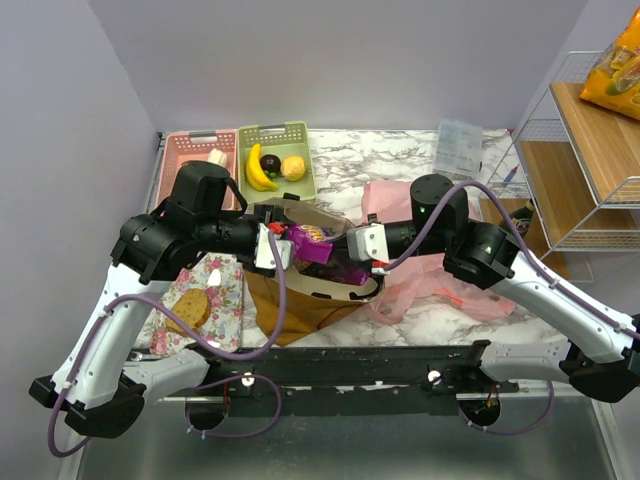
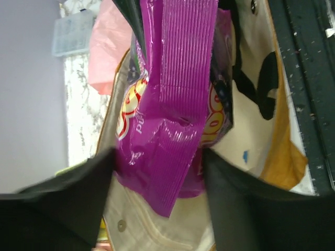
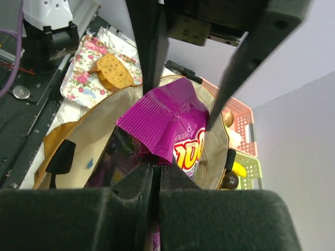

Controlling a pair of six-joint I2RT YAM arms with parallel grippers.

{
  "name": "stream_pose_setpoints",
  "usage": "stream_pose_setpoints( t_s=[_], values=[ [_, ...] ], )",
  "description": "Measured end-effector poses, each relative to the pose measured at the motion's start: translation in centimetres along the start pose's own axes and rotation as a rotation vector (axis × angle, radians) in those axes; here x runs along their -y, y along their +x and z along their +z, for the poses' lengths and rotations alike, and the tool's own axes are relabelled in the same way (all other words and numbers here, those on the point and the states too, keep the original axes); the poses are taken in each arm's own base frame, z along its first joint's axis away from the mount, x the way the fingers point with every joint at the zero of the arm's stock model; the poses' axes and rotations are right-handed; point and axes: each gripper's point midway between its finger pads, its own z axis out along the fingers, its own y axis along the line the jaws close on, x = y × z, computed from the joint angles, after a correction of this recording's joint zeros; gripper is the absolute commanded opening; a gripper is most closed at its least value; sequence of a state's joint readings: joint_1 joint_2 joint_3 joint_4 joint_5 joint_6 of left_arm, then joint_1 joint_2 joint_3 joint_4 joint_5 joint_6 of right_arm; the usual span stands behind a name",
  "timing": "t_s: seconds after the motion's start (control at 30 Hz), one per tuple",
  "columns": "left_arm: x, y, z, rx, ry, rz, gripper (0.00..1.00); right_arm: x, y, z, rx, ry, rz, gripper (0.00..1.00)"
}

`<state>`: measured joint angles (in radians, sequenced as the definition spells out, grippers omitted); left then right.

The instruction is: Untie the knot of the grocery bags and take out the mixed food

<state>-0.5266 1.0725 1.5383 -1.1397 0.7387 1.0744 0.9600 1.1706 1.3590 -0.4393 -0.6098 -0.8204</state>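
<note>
The purple packet [image 1: 315,240] hangs over the open mouth of the mustard-yellow tote [image 1: 300,305]. My right gripper [image 1: 347,250] is shut on the packet's crimped edge [image 3: 157,117], the jaws pressed together [image 3: 157,183]. My left gripper [image 1: 283,245] is open; its two dark fingers [image 2: 52,209] straddle the packet's other end [image 2: 167,104] without pinching it. The crumpled pink plastic bag [image 1: 420,260] lies right of the tote. A banana [image 1: 258,168], a dark round fruit [image 1: 271,166] and a lemon [image 1: 293,167] sit in the green basket [image 1: 300,130].
A pink basket [image 1: 190,145] stands left of the green one. A bread slice [image 1: 190,308] lies on a floral tray [image 1: 225,290] at the front left. A clear plastic box [image 1: 458,148] sits at the back. A wire shelf [image 1: 590,150] at the right holds an orange packet [image 1: 615,75].
</note>
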Motion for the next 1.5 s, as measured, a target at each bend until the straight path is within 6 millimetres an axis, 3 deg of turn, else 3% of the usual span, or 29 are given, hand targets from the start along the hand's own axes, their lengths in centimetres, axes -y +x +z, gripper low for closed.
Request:
stream_pose_setpoints(
  t_s=[0.13,0.17,0.2,0.27,0.33,0.5,0.57,0.7,0.9,1.13,1.5],
  values=[
    [1.0,-0.1,0.1,-0.002,0.032,-0.018,0.04,-0.1,0.0,0.0,0.001,-0.008,-0.030,0.01],
    [1.1,-0.1,0.0,-0.002,0.033,-0.015,0.00,-0.1,0.0,0.0,0.000,-0.008,-0.032,0.08],
    [1.1,-0.2,-0.1,0.001,0.029,-0.013,0.00,0.0,0.0,0.0,0.000,-0.008,-0.033,0.14],
    [1.2,-0.5,-0.3,0.008,0.019,-0.023,0.00,0.0,0.0,0.0,0.000,-0.003,-0.025,0.47],
    [1.6,-0.6,-0.5,0.011,0.011,-0.048,0.00,0.0,-0.2,-0.1,-0.002,0.000,0.000,0.64],
    [2.0,-0.7,-1.1,0.009,-0.013,-0.152,0.00,1.4,-1.6,-1.1,-0.016,0.048,0.045,0.82],
    [2.1,-0.8,-1.1,0.012,-0.014,-0.197,0.00,2.0,-2.5,-1.4,-0.010,0.058,0.065,0.95],
    [1.4,-1.2,-0.9,0.017,-0.021,-0.285,0.00,3.1,-3.4,-1.0,0.002,0.071,0.127,0.97],
    [-0.3,-1.0,-0.4,-0.006,-0.060,-0.411,0.00,2.4,-1.6,0.3,-0.050,0.034,0.230,0.99],
    [-1.9,0.1,-0.1,-0.055,-0.135,-0.518,0.00,2.1,-0.3,0.1,-0.089,0.051,0.269,1.00],
    [-3.9,0.6,-0.5,-0.078,-0.256,-0.613,0.00,3.4,1.0,-0.1,-0.125,0.176,0.326,0.96]
  ],
)
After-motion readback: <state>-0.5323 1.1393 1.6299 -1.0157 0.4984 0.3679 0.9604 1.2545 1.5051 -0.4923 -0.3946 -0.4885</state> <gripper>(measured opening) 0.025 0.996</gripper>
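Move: The purple snack bag hangs from the right hand's shut fingers. Its middle is about 4 cm to that hand's left and 5 cm below; from the left hand, whose open fingers straddle its free seal, it lies about 5 cm right and 4 cm below. The brown grocery bag stands open beneath, its middle roughly 3 cm back, 5 cm right and 18 cm below the left hand; the green basket lies some 30 cm ahead of that hand, 6 cm left, 25 cm below. The purple snack bag is passed over: the left fingers shut on its seal, then the right fingers let go and spread wide. The left hand draws back about 2 cm, then carries it some 6 cm forward and a little up, wrist tipping down and turning counter-clockwise. The right hand rises nearly 5 cm, sinks most of that and eases forward, its open fingers flanking the bag. ##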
